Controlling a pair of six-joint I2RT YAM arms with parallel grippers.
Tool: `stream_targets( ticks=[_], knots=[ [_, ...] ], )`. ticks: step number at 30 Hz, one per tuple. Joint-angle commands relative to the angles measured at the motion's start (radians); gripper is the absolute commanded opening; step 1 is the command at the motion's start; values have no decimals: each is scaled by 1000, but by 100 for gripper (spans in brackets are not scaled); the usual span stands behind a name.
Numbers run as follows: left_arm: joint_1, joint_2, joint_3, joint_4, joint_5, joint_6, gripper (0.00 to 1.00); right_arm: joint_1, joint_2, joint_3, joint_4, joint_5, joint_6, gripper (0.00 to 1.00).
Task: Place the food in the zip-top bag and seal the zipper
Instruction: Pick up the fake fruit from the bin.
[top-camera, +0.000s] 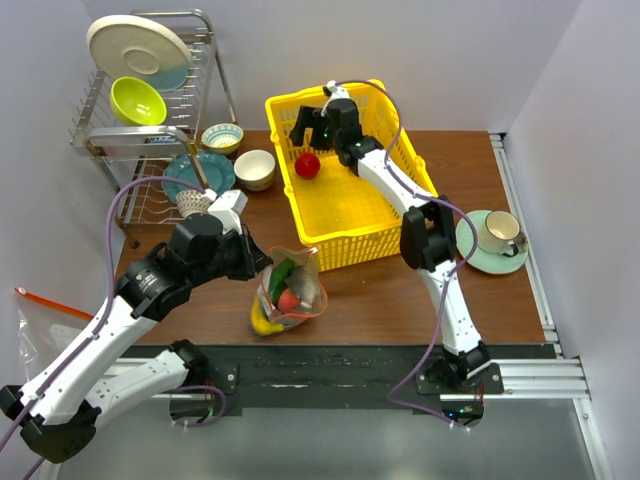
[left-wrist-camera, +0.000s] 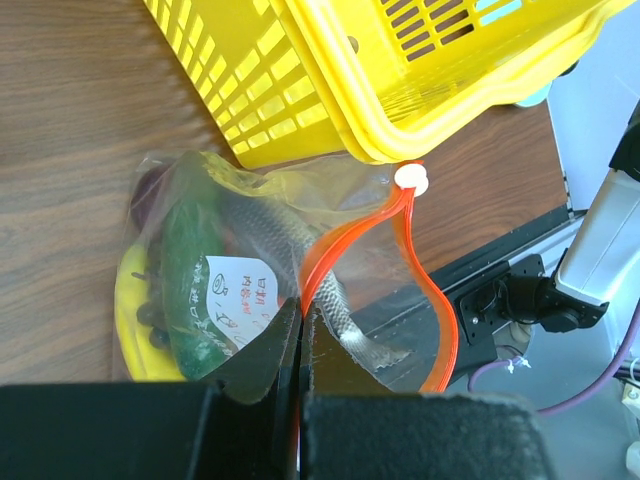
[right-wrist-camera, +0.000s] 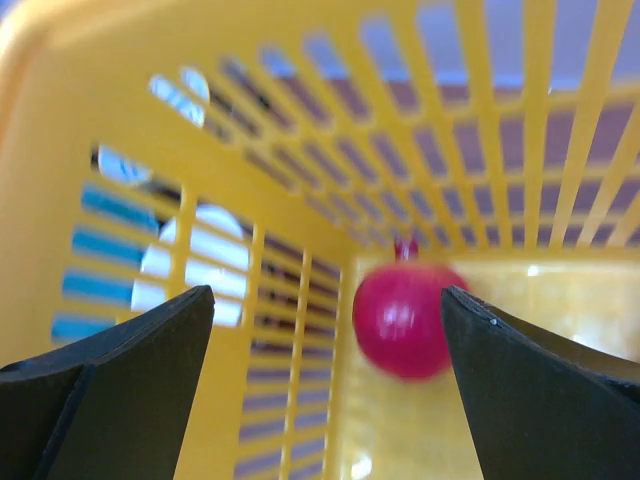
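The clear zip-top bag (top-camera: 291, 292) lies on the table in front of the yellow basket (top-camera: 352, 215). It holds food: a green cucumber (left-wrist-camera: 190, 290), a yellow banana (left-wrist-camera: 133, 325), dark grapes (left-wrist-camera: 150, 192) and a grey scaly piece (left-wrist-camera: 300, 250). My left gripper (left-wrist-camera: 298, 312) is shut on the bag's mouth edge at the red-orange zipper (left-wrist-camera: 425, 270), whose mouth gapes open; its white end piece (left-wrist-camera: 411, 178) touches the basket. A red pomegranate (right-wrist-camera: 405, 318) sits inside the basket. My right gripper (right-wrist-camera: 325, 335) hangs open just above it, the pomegranate nearer the right finger.
A dish rack (top-camera: 150, 110) with plates and a green bowl stands at the back left. Bowls (top-camera: 254, 168) and a teal plate sit beside it. A cup on a saucer (top-camera: 497, 238) is at the right. Another flat clear bag (top-camera: 35, 310) lies off the table's left.
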Motion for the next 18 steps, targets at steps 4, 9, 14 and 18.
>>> stream_targets(
  ticks=[4,9,14,18],
  knots=[
    [0,34,35,36,-15,17,0,5,47,75,-52,65,48,99],
    [0,59,34,49,-9,17,0,6,179,206,-146,52,48,98],
    [-1,76,31,61,-2,16,0,6,206,182,-186,88,33,98],
    [0,74,29,67,5,14,0,6,246,191,-209,105,18,98]
  ],
)
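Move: The pomegranate on the bin's floor lies about 14 cm below the right hand, roughly 2 cm ahead and 1 cm to its right. The bin's far left corner is some 7 cm beyond the pomegranate and 5 cm left of it; a red pepper, hidden under the arm, sits around 13 cm to its right and 3 cm farther out. From the left hand the pomegranate is about 41 cm ahead, 12 cm right and 21 cm lower. Down into the bin goes the right hand, nearly straight and gathering speed, some 13 cm towards the pomegranate, while its fingers tip about 15 degrees steeper. They stay wide open and end one on either side of the fruit, not closing yet. The left hand keeps its pinch on the bag's rim and dips a couple of centimetres. ##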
